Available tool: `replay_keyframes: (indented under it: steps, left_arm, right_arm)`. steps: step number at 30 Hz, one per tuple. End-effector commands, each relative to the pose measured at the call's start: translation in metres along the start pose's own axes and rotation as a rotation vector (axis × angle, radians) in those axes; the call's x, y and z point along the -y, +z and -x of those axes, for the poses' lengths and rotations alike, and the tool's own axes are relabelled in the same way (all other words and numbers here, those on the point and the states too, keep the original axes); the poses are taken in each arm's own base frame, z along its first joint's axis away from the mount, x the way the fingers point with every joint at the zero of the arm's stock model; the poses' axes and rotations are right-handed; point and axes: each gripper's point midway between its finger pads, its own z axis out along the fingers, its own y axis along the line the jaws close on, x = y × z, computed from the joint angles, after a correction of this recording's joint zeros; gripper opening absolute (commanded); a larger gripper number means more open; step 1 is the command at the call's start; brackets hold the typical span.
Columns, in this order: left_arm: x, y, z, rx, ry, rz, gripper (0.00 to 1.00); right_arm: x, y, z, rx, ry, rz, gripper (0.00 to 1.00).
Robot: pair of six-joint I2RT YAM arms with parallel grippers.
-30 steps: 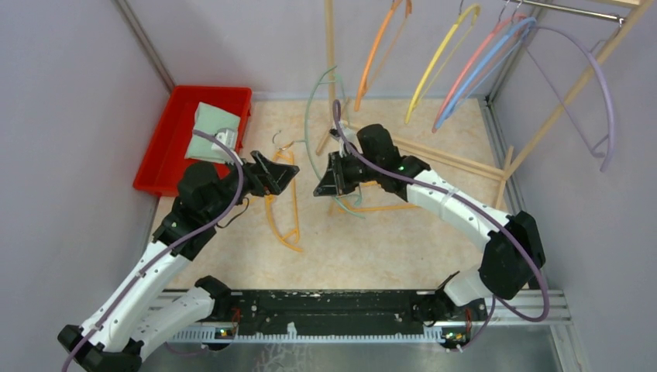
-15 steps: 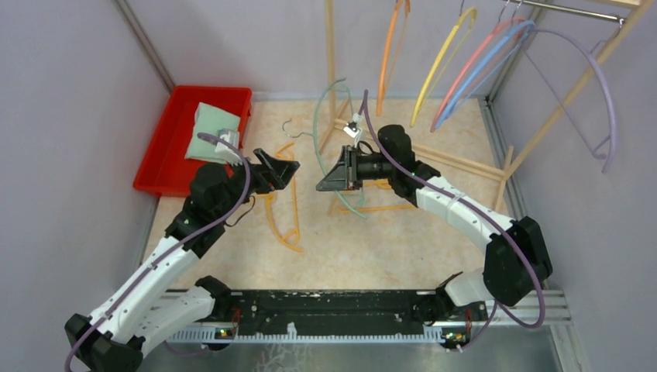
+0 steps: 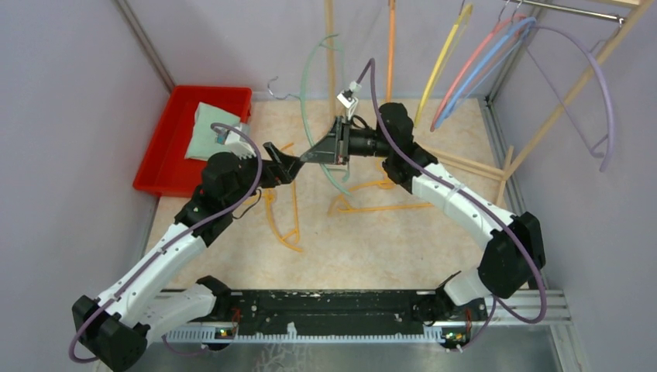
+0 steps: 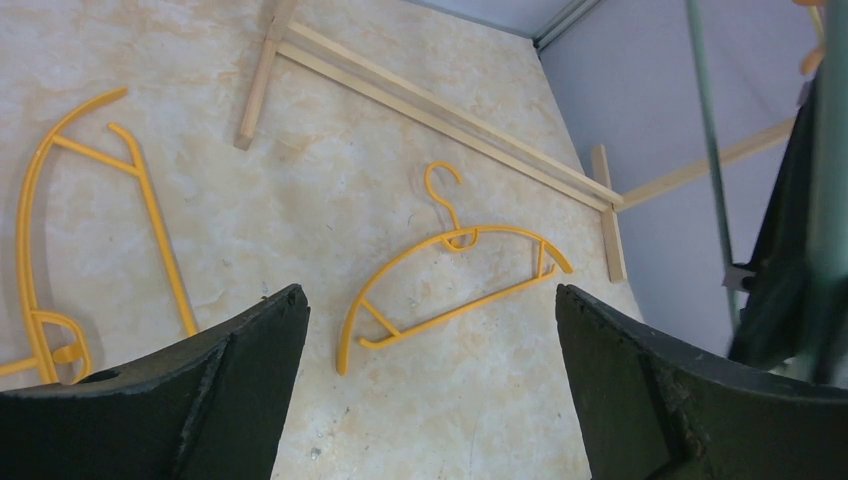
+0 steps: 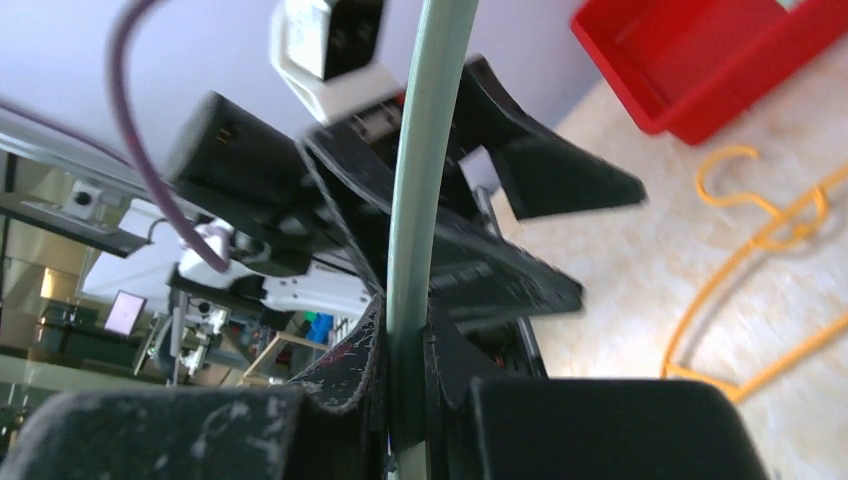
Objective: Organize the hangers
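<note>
My right gripper [image 3: 312,155] is shut on a pale green hanger [image 3: 307,81], held up in the air above the table's middle. In the right wrist view the green hanger [image 5: 420,180] stands as a bar pinched between the fingers [image 5: 350,375]. My left gripper [image 3: 285,165] is open and holds nothing, just left of the right gripper's tip. Its fingers [image 4: 240,350] frame an orange hanger [image 4: 450,275] lying flat on the table. A second orange hanger [image 4: 90,230] lies to the left. Orange [image 3: 391,39], yellow [image 3: 445,46], pink and blue [image 3: 480,70] and lavender [image 3: 600,93] hangers hang on the rack.
A red bin [image 3: 155,167] with a pale green packet [image 3: 209,128] sits at the back left. The wooden rack's base poles [image 3: 457,160] lie on the table at the right, an upright pole [image 3: 331,46] rises at the back, and a metal rail [image 3: 573,9] runs top right.
The right gripper has lifted the green hanger up and toward the back. The left arm has barely moved, its open gripper now close to the right gripper's tip.
</note>
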Motion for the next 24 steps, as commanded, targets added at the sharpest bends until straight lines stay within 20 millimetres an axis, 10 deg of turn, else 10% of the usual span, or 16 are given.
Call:
replay_keyframes:
  steps: [1, 11, 24]
  left_arm:
    - [0.012, -0.004, 0.017, 0.029, 0.031, -0.029, 0.97]
    - [0.011, -0.019, 0.023, 0.056, 0.012, -0.016, 0.96]
    - [0.001, -0.029, 0.024, 0.066, 0.041, 0.03, 0.96]
  right_arm:
    - [-0.075, 0.006, 0.058, 0.159, -0.143, 0.17, 0.0]
    - [-0.083, 0.02, 0.144, 0.378, -0.055, 0.216, 0.0]
    - [-0.068, 0.006, 0.197, 0.488, -0.105, 0.276, 0.0]
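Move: The right gripper pinches the green hanger. The free stretch of rod it is being taken to lies about 20 cm ahead, 10 cm right and 30 cm above this hand. The rack's left post stands some 22 cm ahead and 8 cm right; the orange hanger hangs about 20 cm ahead, 16 cm right and 15 cm higher. From the empty left hand, that rod stretch is roughly 15 cm ahead, 14 cm right and 37 cm up. Keep the right fingers shut on the green hanger and carry it up, then sweep it forward about 14 cm towards the rack, topping out some 11 cm higher before easing down a little. On the way tip the left-pointing fingers upward by nearly 20 degrees and turn them somewhat clockwise. Ease the open left gripper a few centimetres left, up and back, away from the right hand. ##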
